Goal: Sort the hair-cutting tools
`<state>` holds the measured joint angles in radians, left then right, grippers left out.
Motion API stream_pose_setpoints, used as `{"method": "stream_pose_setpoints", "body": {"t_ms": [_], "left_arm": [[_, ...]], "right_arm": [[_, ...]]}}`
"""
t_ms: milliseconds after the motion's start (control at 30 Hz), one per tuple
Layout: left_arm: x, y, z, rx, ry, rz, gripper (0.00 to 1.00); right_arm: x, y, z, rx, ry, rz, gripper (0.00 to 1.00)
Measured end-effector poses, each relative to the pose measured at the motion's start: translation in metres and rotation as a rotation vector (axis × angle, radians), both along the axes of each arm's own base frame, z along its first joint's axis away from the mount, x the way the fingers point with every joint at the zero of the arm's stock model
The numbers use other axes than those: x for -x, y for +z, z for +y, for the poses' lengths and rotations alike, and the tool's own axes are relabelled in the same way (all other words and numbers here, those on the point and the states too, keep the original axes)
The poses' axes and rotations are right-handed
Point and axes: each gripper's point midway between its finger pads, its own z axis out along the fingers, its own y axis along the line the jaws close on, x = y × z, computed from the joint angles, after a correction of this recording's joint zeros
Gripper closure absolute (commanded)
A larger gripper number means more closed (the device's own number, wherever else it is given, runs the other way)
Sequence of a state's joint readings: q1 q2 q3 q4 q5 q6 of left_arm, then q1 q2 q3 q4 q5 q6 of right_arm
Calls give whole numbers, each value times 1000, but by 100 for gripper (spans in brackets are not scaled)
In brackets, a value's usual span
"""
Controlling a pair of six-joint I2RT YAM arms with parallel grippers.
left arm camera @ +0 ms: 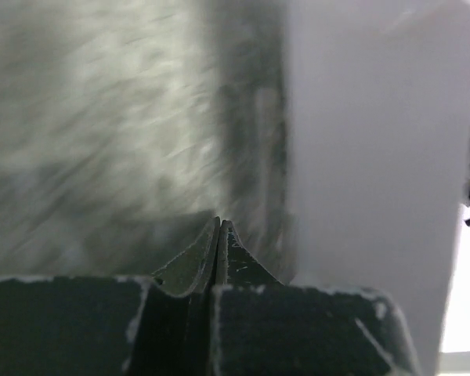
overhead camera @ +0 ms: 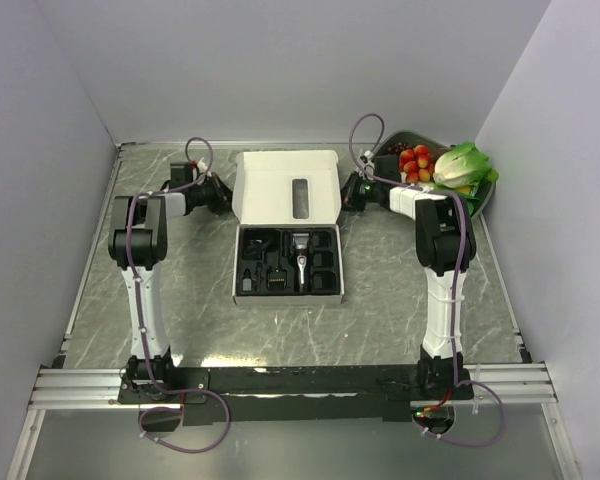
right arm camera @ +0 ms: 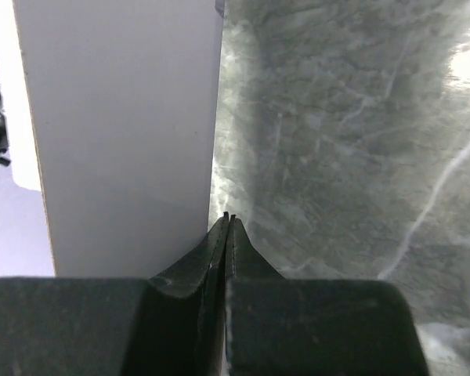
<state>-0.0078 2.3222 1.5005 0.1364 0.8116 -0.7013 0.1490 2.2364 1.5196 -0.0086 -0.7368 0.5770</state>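
In the top view, the open white box (overhead camera: 286,187) has its lid folded back. Its black moulded tray (overhead camera: 242,292) holds the slim silver hair clipper (overhead camera: 301,264) with a silver head and some small black pieces (overhead camera: 251,275) in the pockets. My left gripper (overhead camera: 226,197) is moving at the lid's left side, shut and empty. My right gripper (overhead camera: 348,196) is at the lid's right side, also shut and empty. In the left wrist view the closed gripper (left arm camera: 219,223) points along the white box wall (left arm camera: 376,157). In the right wrist view the gripper (right arm camera: 229,218) touches the box wall (right arm camera: 125,133).
A dark bowl (overhead camera: 487,193) of red fruit (overhead camera: 415,160) and a green cabbage (overhead camera: 463,165) stands at the back right, just behind the right arm. Grey walls enclose the marbled table (overhead camera: 400,300) on three sides.
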Motion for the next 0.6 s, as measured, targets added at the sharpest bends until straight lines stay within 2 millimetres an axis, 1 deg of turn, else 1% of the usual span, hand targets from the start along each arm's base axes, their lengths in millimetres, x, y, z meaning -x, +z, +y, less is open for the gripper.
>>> {"method": "stream_pose_setpoints", "body": {"t_ms": [100,200,300,400,500,600], "left_arm": [[-3,7,-14,17,-28,-13,99],[-4,14,-23,32,-49,-30,99],[-2,18,-26,47,-52,-28,99],[7,25,-25,55,-46,-27,99],[17,43,-22,54,-41,-47,99],[28,75,-21,52,-42,-99,99]], "right_arm": [[-1,4,3,-23,5,-4,100],[-2,8,7,-40,12,-28,100],[3,8,10,-48,22,-39,100],[12,11,10,-47,25,-39,100],[17,22,8,-46,25,-62,100],[27,42,6,-41,32,-108,100]]}}
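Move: The open box lid is between the two hands: its middle is about 15 cm to the left hand's right and 15 cm to the right hand's left, some 5 cm ahead of both and at roughly hand height, with its side edges right beside the fingertips. The tool-filled box body sits some 17 cm back from the left hand and 15 cm to its right. The vegetable tray is about 25 cm to the right hand's right and 8 cm ahead. Inwards first, then up and back: both hands work their shut fingertips in under the lid's side edges, the left sliding about 2.5 cm right, the right only 1 cm left. Then they lift the lid from both sides while drawing some 3 cm back towards the box, the left rising about 7 cm in all, the right about 4 cm. The wrists barely tilt. ##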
